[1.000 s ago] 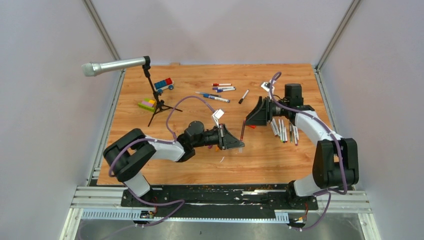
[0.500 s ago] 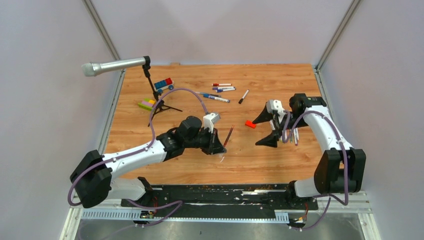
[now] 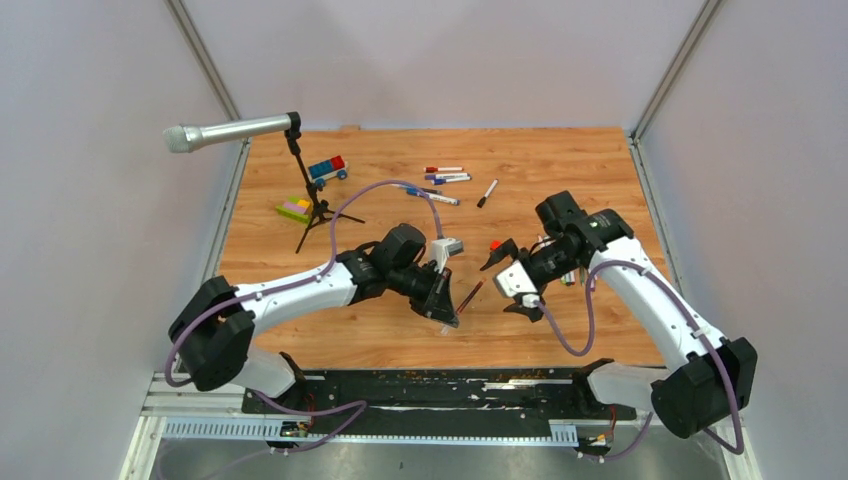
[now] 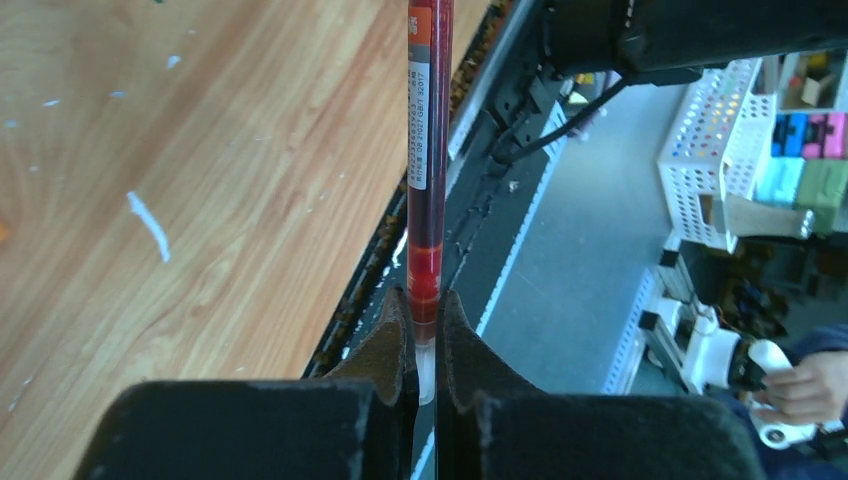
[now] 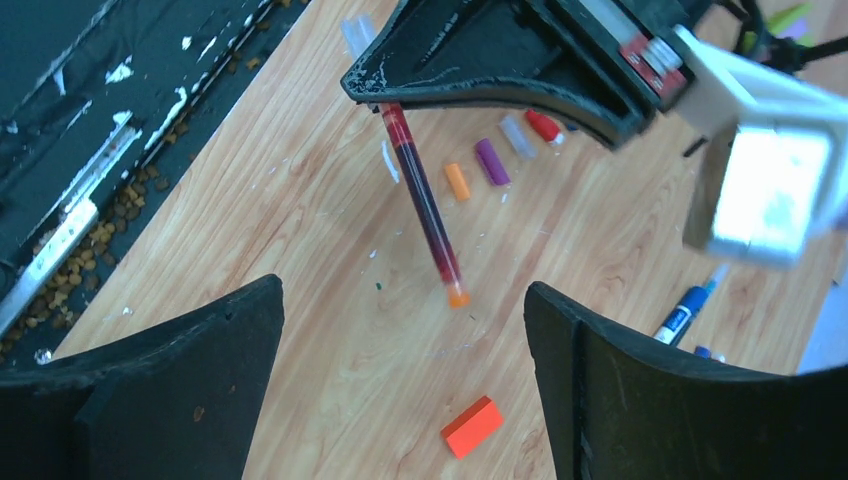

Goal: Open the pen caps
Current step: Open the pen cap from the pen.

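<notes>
My left gripper (image 3: pixel 447 308) is shut on the clear end of a dark red pen (image 3: pixel 468 297), which sticks out toward the right arm. In the left wrist view the pen (image 4: pixel 425 150) runs straight up from the closed jaws (image 4: pixel 426 335). My right gripper (image 3: pixel 508 282) stands open a little right of the pen's free end, holding nothing. From the right wrist, the pen (image 5: pixel 425 215) ends in an orange tip between and beyond the spread jaws (image 5: pixel 400 300). Loose pen caps lie on the wood: orange (image 5: pixel 457 181), purple (image 5: pixel 491 161), clear (image 5: pixel 517 135), red (image 5: pixel 543 125).
An orange-red block (image 3: pixel 495 245) lies by the right gripper. Several pens (image 3: pixel 440 180) and a black one (image 3: pixel 487 192) lie at the back; more (image 3: pixel 570 275) sit under the right arm. A microphone (image 3: pixel 230 131) on a tripod (image 3: pixel 315 205) and toy bricks (image 3: pixel 327 170) stand far left.
The right gripper let go at the pen, swung off right and opened, then came back toward the centre. The left gripper carried the pen nearer the front edge and turned it.
</notes>
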Tool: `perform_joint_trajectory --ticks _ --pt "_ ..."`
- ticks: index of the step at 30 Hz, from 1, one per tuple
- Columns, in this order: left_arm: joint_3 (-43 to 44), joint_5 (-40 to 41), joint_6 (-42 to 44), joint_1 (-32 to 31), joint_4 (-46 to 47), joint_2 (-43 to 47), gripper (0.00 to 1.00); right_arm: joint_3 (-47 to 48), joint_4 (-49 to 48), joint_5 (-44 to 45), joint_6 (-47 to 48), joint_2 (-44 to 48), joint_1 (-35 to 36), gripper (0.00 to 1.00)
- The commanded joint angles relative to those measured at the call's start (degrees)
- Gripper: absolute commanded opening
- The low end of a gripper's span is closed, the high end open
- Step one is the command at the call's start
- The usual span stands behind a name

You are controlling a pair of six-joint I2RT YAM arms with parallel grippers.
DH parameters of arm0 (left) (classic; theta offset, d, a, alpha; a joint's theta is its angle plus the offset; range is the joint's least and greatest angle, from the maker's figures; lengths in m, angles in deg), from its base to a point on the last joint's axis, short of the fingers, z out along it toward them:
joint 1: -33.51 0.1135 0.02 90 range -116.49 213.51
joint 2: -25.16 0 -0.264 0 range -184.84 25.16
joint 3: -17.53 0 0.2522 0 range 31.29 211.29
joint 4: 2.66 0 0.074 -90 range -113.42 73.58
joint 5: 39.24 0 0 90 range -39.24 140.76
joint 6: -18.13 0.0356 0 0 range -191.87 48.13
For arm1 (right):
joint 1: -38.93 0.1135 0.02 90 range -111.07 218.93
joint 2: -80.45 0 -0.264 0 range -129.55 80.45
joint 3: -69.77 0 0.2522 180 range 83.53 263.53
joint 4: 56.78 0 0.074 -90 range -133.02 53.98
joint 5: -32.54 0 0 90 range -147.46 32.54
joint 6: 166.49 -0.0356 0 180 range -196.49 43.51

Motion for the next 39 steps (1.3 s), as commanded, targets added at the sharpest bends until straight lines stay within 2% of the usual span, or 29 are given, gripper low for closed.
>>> perform_joint_trajectory --ticks 1,11,13,15,18,21,27,32,35,39 --pt "3.5 -9.6 0.0 -0.2 1.7 -3.0 0.00 -1.4 -6.8 10.8 -4.8 -1.1 7.3 0.86" --pt "4.4 -15.3 -1.7 -0.2 5.5 -6.7 0.00 -2.5 -13.9 26.2 -13.8 -5.4 23.3 0.41" --pt "4.3 -15.9 -1.5 -0.2 5.7 -6.8 0.00 -3.0 -14.4 28.6 -14.5 -5.9 25.1 0.27" --pt "4.0 -16.2 -1.2 -0.2 5.6 -6.7 0.00 -3.7 -14.4 29.9 -14.6 -5.4 26.0 0.01" --pt "3.1 -16.9 -0.6 -0.2 5.0 -6.5 0.00 -5.4 -13.6 32.5 -13.5 -3.7 26.0 0.00" --pt "2.0 -17.6 1.2 -0.2 1.6 -6.0 0.00 -7.1 -14.3 38.9 -12.3 -2.1 23.5 0.00" --pt "-0.4 -19.9 8.7 -0.4 -9.0 -4.9 0.00 -5.0 -15.7 39.2 -2.8 -0.5 6.9 0.00" --pt "-1.1 -20.0 13.9 -0.4 -15.4 -3.8 0.00 -1.9 -16.9 37.5 3.5 -3.4 -6.5 0.00" --pt "-1.0 -19.2 14.4 -0.4 -16.3 -3.3 0.00 -0.3 -18.5 36.1 3.2 -5.0 -10.8 0.00" --pt "-0.7 -15.0 12.0 -0.3 -13.5 -1.6 0.00 1.3 -20.7 32.1 -5.8 -7.1 -15.2 0.00"
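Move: Pinched by its clear cap in the shut left fingers, the red-brown pen has its body about 5 cm ahead of the left hand, 4 cm to its right and nearly level. From the open right hand it lies about 5 cm left and 7 cm below, hardly ahead or back. On the table some 17 cm below the right hand are the red block, 13 cm ahead and 3 cm right; the loose orange cap, 13 cm left and 2 cm ahead; and the row of uncapped pens, 19 cm right and 9 cm ahead. Sinking about 7 cm and reaching 3 cm left, the right hand closes on the pen's body, its fingers tipping more steeply down, then draws the pen roughly 15 cm forward and as far right, towards the row of pens. The left hand keeps its pinch on the cap, easing back 2 cm, then pulling about 5 cm back and 5 cm left, sinking slightly. ##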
